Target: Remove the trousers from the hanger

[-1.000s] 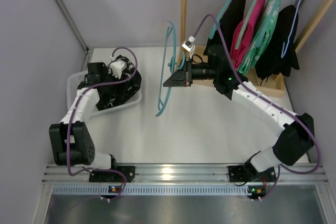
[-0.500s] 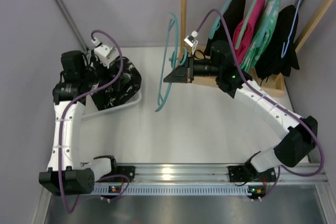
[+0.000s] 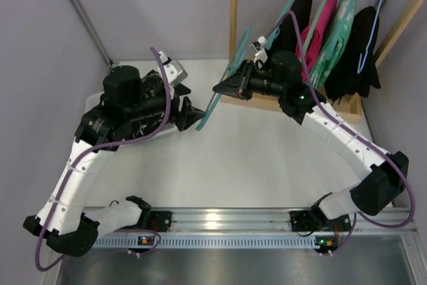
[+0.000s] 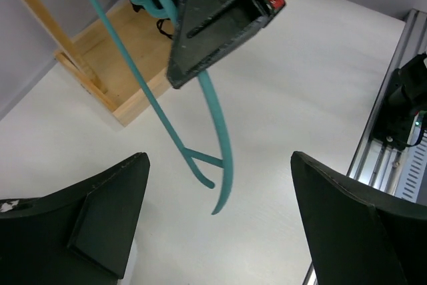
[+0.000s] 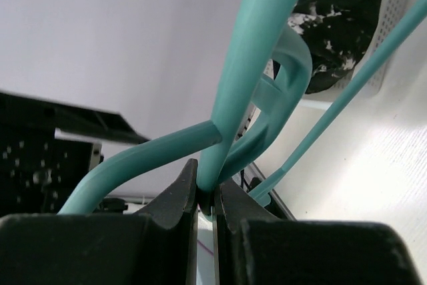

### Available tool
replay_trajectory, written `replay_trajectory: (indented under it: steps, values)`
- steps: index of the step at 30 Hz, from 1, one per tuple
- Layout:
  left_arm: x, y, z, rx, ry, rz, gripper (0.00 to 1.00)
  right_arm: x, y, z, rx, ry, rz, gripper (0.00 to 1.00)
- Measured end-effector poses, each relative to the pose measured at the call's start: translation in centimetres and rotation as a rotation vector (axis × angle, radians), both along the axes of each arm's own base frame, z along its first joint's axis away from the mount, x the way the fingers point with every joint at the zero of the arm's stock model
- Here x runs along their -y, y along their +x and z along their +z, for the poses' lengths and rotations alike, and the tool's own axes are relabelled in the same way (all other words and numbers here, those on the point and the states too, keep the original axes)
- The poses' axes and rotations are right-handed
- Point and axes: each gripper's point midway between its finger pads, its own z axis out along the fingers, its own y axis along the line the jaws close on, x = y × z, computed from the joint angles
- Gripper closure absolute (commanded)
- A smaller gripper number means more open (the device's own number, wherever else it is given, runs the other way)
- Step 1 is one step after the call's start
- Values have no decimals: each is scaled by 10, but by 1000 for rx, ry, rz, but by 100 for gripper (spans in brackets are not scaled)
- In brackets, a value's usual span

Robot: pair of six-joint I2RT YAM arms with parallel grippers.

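My right gripper [image 3: 223, 89] is shut on the bare teal hanger [image 3: 227, 78] and holds it in the air left of the clothes rack; in the right wrist view the jaws [image 5: 208, 195] pinch one hanger [image 5: 247, 78] bar. The black-and-white trousers [image 5: 333, 21] lie off the hanger in a white basket [image 5: 395, 28]; in the top view my left arm hides them. My left gripper [image 3: 192, 114] is open and empty just left of the hanger's lower end. In the left wrist view its fingers [image 4: 100, 221] stand wide apart, with the hanger's end [image 4: 217, 165] hanging between them, apart from both.
A wooden rack [image 3: 233, 11] at the back right holds several teal hangers with black, pink and green garments [image 3: 333, 38]. Its wooden base [image 4: 127, 65] sits on the white table. A metal rail [image 3: 220, 221] runs along the near edge. Grey walls close in on the left and the back.
My left arm has risen from the basket, and its gripper has swung right to just beside the hanger. My right gripper has carried the hanger up and back toward the rack, tilting it.
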Motion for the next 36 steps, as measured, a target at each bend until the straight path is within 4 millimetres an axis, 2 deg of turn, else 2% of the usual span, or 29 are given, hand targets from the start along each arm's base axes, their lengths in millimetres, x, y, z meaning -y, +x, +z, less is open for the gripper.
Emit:
replay_trajectory:
  steps: [4, 7, 11, 16, 17, 19, 21, 22, 23, 24, 25, 28, 29, 31, 32, 33, 34, 36]
  values:
    - [18, -10, -11, -2, 41, -21, 7, 3, 11, -2, -45, 3, -75, 100]
    - [30, -9, -25, -4, 92, -20, 9, 5, 17, -5, -80, 0, -120, 100]
    - [44, 5, -51, -18, 186, 11, 21, 8, 19, -8, -126, -7, -154, 100]
    - [50, 31, -87, -49, 309, 96, 35, 9, 19, -6, -162, -3, -173, 100]
    - [49, 37, -93, -53, 333, 117, 43, 9, 19, -6, -171, -2, -174, 100]
    - [49, 42, -100, -54, 362, 142, 51, 10, 19, -7, -188, 0, -177, 100]
    - [51, 43, -104, -57, 374, 154, 70, 9, 18, -8, -200, 1, -178, 100]
    - [51, 43, -104, -55, 377, 159, 85, 9, 18, -8, -202, 2, -179, 100]
    - [51, 43, -104, -57, 374, 170, 93, 9, 19, -7, -206, 5, -182, 100]
    - [46, 47, -103, -58, 377, 209, 100, 10, 17, -8, -220, 4, -182, 100]
    - [46, 48, -103, -59, 370, 219, 100, 10, 18, -7, -222, 9, -189, 100]
    - [45, 50, -103, -68, 357, 250, 100, 10, 19, -7, -220, 9, -195, 88]
    - [44, 49, -103, -74, 352, 255, 100, 10, 19, -7, -219, 8, -194, 74]
    - [44, 48, -104, -88, 346, 263, 100, 10, 19, -8, -203, 0, -193, 53]
    - [43, 47, -105, -97, 345, 266, 100, 11, 19, -7, -188, -1, -191, 36]
    - [42, 46, -105, -104, 341, 271, 100, 11, 19, -6, -178, -2, -192, 29]
    - [42, 46, -105, -110, 334, 275, 100, 12, 19, -5, -158, -10, -191, 14]
    - [40, 45, -100, -118, 310, 288, 100, 14, 18, -4, -133, -21, -193, 5]
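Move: Roughly 5 cm to the right, 3 cm forward and 9 cm below the open left hand is the lower arm of the hanger. The right gripper, already pinching the hanger, is some 5 cm forward, 6 cm right and 3 cm below it; the trousers in the basket are about 14 cm forward, 18 cm left and 33 cm down. From the right hand that lower arm is about 2 cm back, 1 cm left and 6 cm below. Sinking about 10 cm while going some 4 cm right and forward and turning about 25 degrees, the left hand reaches the hanger's lower arm below the right gripper and closes, pinching it. The right hand holds the hanger, easing about 2 cm forward and turning some 10 degrees clockwise, then, once the left has shut, opens wide and lets go. ##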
